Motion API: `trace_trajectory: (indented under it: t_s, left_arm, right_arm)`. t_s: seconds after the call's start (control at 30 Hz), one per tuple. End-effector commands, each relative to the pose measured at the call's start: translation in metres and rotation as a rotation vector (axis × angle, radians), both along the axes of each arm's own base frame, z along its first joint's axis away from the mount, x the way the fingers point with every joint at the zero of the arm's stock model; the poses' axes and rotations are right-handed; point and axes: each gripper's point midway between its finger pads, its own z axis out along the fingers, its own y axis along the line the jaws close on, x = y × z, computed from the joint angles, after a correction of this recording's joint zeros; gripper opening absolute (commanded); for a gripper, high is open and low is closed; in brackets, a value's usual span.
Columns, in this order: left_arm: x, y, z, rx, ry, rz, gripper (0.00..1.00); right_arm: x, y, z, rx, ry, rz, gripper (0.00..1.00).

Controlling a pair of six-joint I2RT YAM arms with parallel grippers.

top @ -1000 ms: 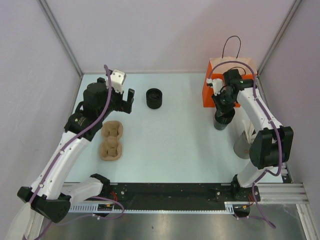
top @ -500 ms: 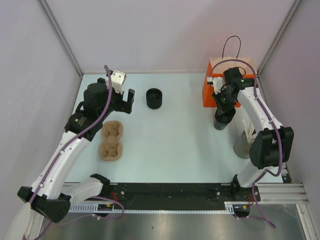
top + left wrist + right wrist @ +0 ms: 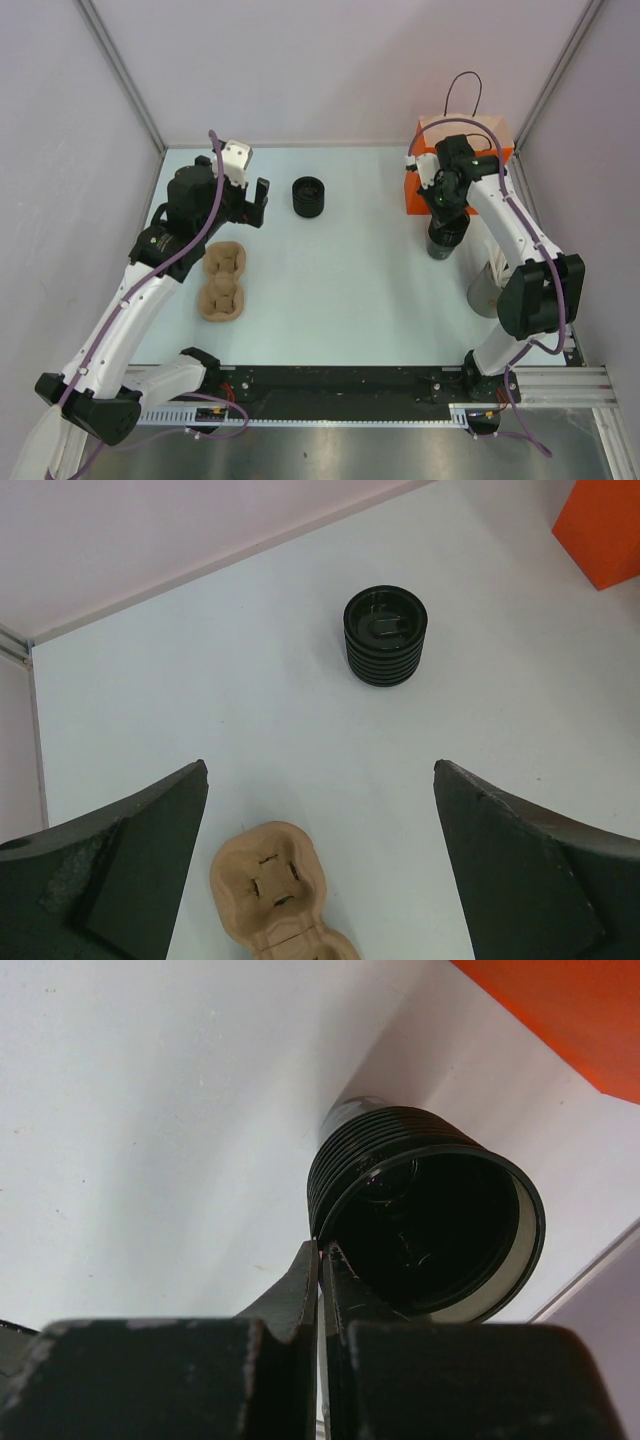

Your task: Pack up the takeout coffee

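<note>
A stack of takeout coffee cups [image 3: 447, 240], black and ribbed with no lid, stands by the orange bag at the right. My right gripper [image 3: 440, 212] is shut on its rim. In the right wrist view the two fingertips [image 3: 322, 1252] pinch the rim of a cup [image 3: 430, 1235]. A stack of black lids [image 3: 309, 196] stands at the far middle and also shows in the left wrist view [image 3: 386, 635]. My left gripper [image 3: 255, 204] hangs open to the left of it, with nothing between its fingers [image 3: 130, 850].
A brown pulp cup tray [image 3: 223, 282] lies under the left arm, and its end [image 3: 270, 890] shows between the left fingers. An orange paper bag with handles stands at the far right. A grey tub [image 3: 485, 292] is near the right arm's base.
The right jaws have finished closing on a cup's rim and the right wrist has shifted slightly to the left. The stack of cups has barely moved. The left arm is still.
</note>
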Motion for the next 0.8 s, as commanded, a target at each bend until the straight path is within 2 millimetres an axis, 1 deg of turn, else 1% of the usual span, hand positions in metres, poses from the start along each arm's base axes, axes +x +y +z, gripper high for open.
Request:
trace_trajectory:
  t_s: [0.0, 0.07, 0.1, 0.2, 0.37, 0.47, 0.6, 0.77]
  left_arm:
    - [-0.003, 0.000, 0.013, -0.041, -0.040, -0.001, 1.00]
    - [-0.003, 0.000, 0.013, -0.041, -0.040, -0.001, 1.00]
    - [-0.003, -0.001, 0.014, -0.042, -0.043, -0.001, 1.00]
    - [-0.003, -0.001, 0.014, -0.042, -0.040, -0.001, 0.99]
    - [-0.003, 0.000, 0.015, -0.043, -0.044, -0.001, 1.00]
    - [-0.003, -0.001, 0.015, -0.044, -0.044, -0.001, 0.99]
    - [-0.003, 0.000, 0.017, -0.047, -0.048, 0.002, 1.00]
    - [-0.004, 0.001, 0.016, -0.045, -0.049, 0.003, 1.00]
  right_arm:
    - [0.010, 0.000, 0.038, -0.023, -0.130, -0.010, 0.00]
    - [0.009, 0.002, 0.041, -0.023, -0.137, -0.006, 0.00]
    - [0.010, -0.001, 0.043, -0.043, -0.149, -0.013, 0.00]
    - [0.009, 0.000, 0.049, -0.059, -0.164, -0.012, 0.00]
    - [0.009, -0.002, 0.070, -0.075, -0.216, -0.012, 0.00]
    - [0.009, -0.004, 0.080, -0.092, -0.236, -0.011, 0.00]
    - [0.008, -0.004, 0.100, -0.101, -0.282, -0.012, 0.00]
    - [0.003, 0.000, 0.119, -0.115, -0.324, -0.001, 0.00]
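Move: My right hand already pinches the left near side of the top cup's rim; the middle of the cup stack is about 3 cm ahead, 3 cm right and 8 cm below it. The orange bag stands some 18 cm ahead, 5 cm right, its middle about 4 cm lower, and the straw holder is roughly 8 cm back, 15 cm right and 11 cm down. From my left hand, the stack lies about 45 cm right, 6 cm ahead and 24 cm below. I draw the top cup out of the nested stack with my right hand, rising almost straight up by about 8 cm, slowly at first, then faster. My shut fingers keep their pinch on the rim, while the wrist tilts some 15 degrees so the fingertips swing outward, towards the bag. ##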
